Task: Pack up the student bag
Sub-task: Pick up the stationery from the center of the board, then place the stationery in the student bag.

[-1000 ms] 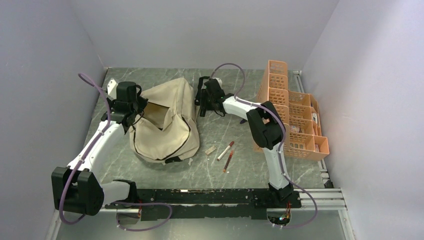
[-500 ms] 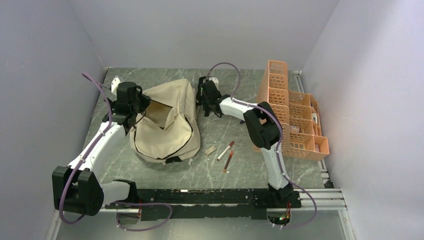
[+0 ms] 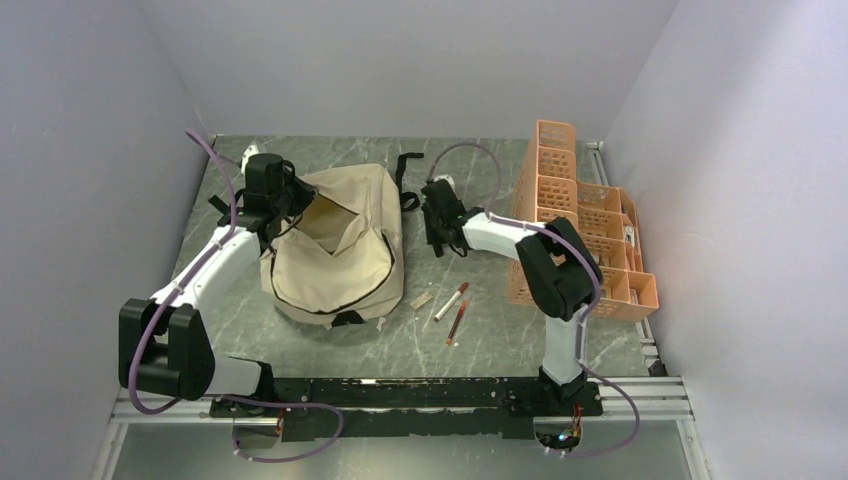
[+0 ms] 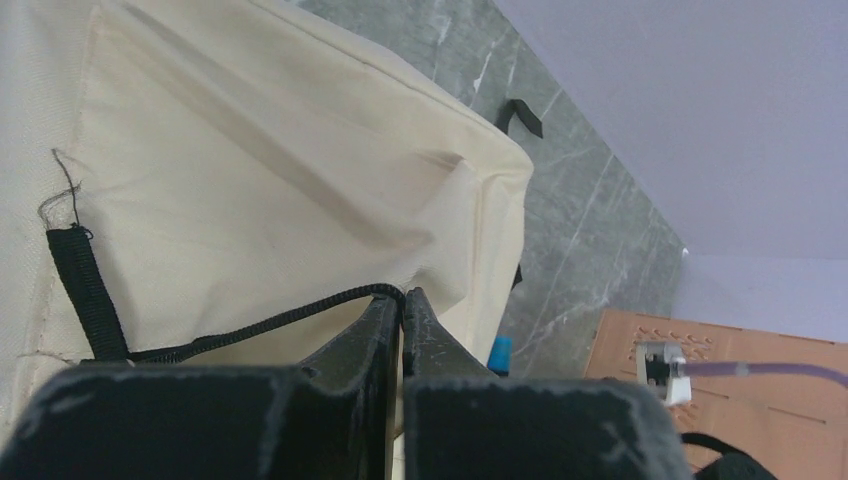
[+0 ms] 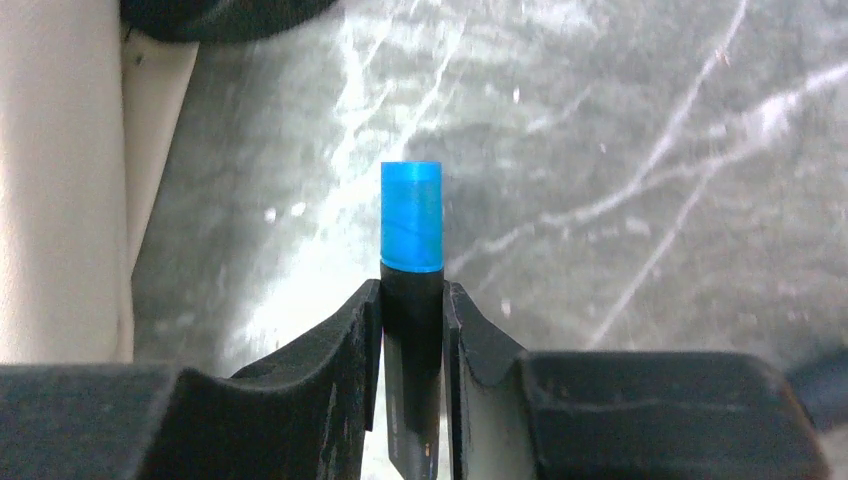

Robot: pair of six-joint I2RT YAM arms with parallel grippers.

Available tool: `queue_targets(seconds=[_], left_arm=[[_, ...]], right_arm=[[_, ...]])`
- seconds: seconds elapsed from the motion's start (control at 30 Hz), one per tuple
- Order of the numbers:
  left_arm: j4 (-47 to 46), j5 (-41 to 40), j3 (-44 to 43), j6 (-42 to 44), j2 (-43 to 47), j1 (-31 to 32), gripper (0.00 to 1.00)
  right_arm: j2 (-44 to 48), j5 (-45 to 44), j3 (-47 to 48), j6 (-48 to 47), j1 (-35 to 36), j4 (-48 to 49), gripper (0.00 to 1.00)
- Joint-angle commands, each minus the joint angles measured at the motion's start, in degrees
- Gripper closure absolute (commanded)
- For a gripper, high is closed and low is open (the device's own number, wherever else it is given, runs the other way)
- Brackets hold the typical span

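Observation:
The student bag (image 3: 335,255), beige with black zipper lines, lies on the table left of centre with its mouth held open. My left gripper (image 3: 288,200) is at the mouth's back left rim. In the left wrist view this gripper (image 4: 403,297) is shut on the bag's black edge cord (image 4: 270,322), with beige fabric (image 4: 250,180) spread beyond it. My right gripper (image 3: 438,240) hovers just right of the bag. The right wrist view shows it (image 5: 412,295) shut on a black marker with a blue cap (image 5: 412,215), the cap sticking out past the fingertips.
An orange perforated organizer (image 3: 590,240) stands along the right side. Two red-capped pens (image 3: 452,300) (image 3: 457,322) and a small beige piece (image 3: 421,300) lie on the table right of the bag's near end. A black strap (image 3: 405,180) trails from the bag's far corner.
My right gripper has closed on the marker and moved right and nearer, away from the bag's far corner. My left arm swung right and back, pulling the bag's mouth wider.

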State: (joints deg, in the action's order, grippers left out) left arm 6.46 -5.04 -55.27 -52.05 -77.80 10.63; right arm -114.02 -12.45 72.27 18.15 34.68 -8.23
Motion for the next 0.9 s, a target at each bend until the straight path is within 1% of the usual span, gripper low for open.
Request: queue_targets(seconds=[0.0,0.07,0.17,0.27,0.37,0.43,0.5,0.63,0.77,0.87], left_arm=[[-4.51,1.33,-3.44,0.27,-0.15,0.35,0.95],[-4.48,1.04,-3.28,0.24,-0.24,0.35,0.95],[-4.06,0.90,-3.59,0.37,-0.26,0.35,0.95],[-3.74,1.26,-3.86,0.16,-0.08,0.35,0.95],[-2.76,1.73,-4.35,-0.06,0.11,0.35,0.95],[-2.27,2.07,-4.62,-0.23,0.19,0.35,0.95],[-1.88,2.49,-4.92,-0.18,0.20,0.35,0.95],[-0.21,3.24,-5.75,0.23,0.52,0.35,0.95],[1.35,4.01,-6.01,0.62,1.18,0.35,0.95],[1.89,4.40,-5.61,0.72,1.80,0.35,0.95]], right_arm=[[9.21,3.59,-5.60,-0.03,-0.12,4.54,0.98],[13.34,6.61,-8.78,-1.21,-0.09,9.40,1.00],[18.84,13.61,-13.03,-3.08,0.54,17.59,1.00],[23.00,19.34,-17.10,-7.44,3.05,28.35,1.00],[25.32,24.05,-20.06,-16.26,7.05,37.80,1.00],[25.19,28.47,-21.71,-26.23,9.65,44.09,1.00],[23.99,32.95,-22.55,-34.19,11.87,48.76,1.00],[18.99,41.58,-18.69,-42.09,13.18,51.82,1.00],[14.35,48.32,-13.89,-51.65,14.19,50.87,1.00],[10.69,51.54,-10.04,-58.02,14.90,47.70,1.00]])
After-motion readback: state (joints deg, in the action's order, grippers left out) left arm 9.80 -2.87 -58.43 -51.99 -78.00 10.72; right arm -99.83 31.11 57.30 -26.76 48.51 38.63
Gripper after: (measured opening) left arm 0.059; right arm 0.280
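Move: The blue-capped marker is already pinched in my right hand just over the table; the bag's opening is about 22 cm to the left, 4 cm back and 10 cm above. The strap loop sits about 5 cm ahead and 5 cm left, the dark pen some 11 cm right and 3 cm back, the eraser 16 cm back and 2 cm left. From my left hand, still holding the bag's edge, the opening is about 5 cm right, 4 cm back and 7 cm below. I lift the pinched marker off the table with my right hand, first drawing back a little, then sweep up and left over the bag's right side towards its opening, ending some 18 cm higher, 18 cm farther left and 12 cm back. On the way the wrist swings counter-clockwise and tips up until the steeply lowered fingers point left, nearly level. My left hand keeps its pinch on the bag's black-trimmed edge, easing up about a centimetre. ##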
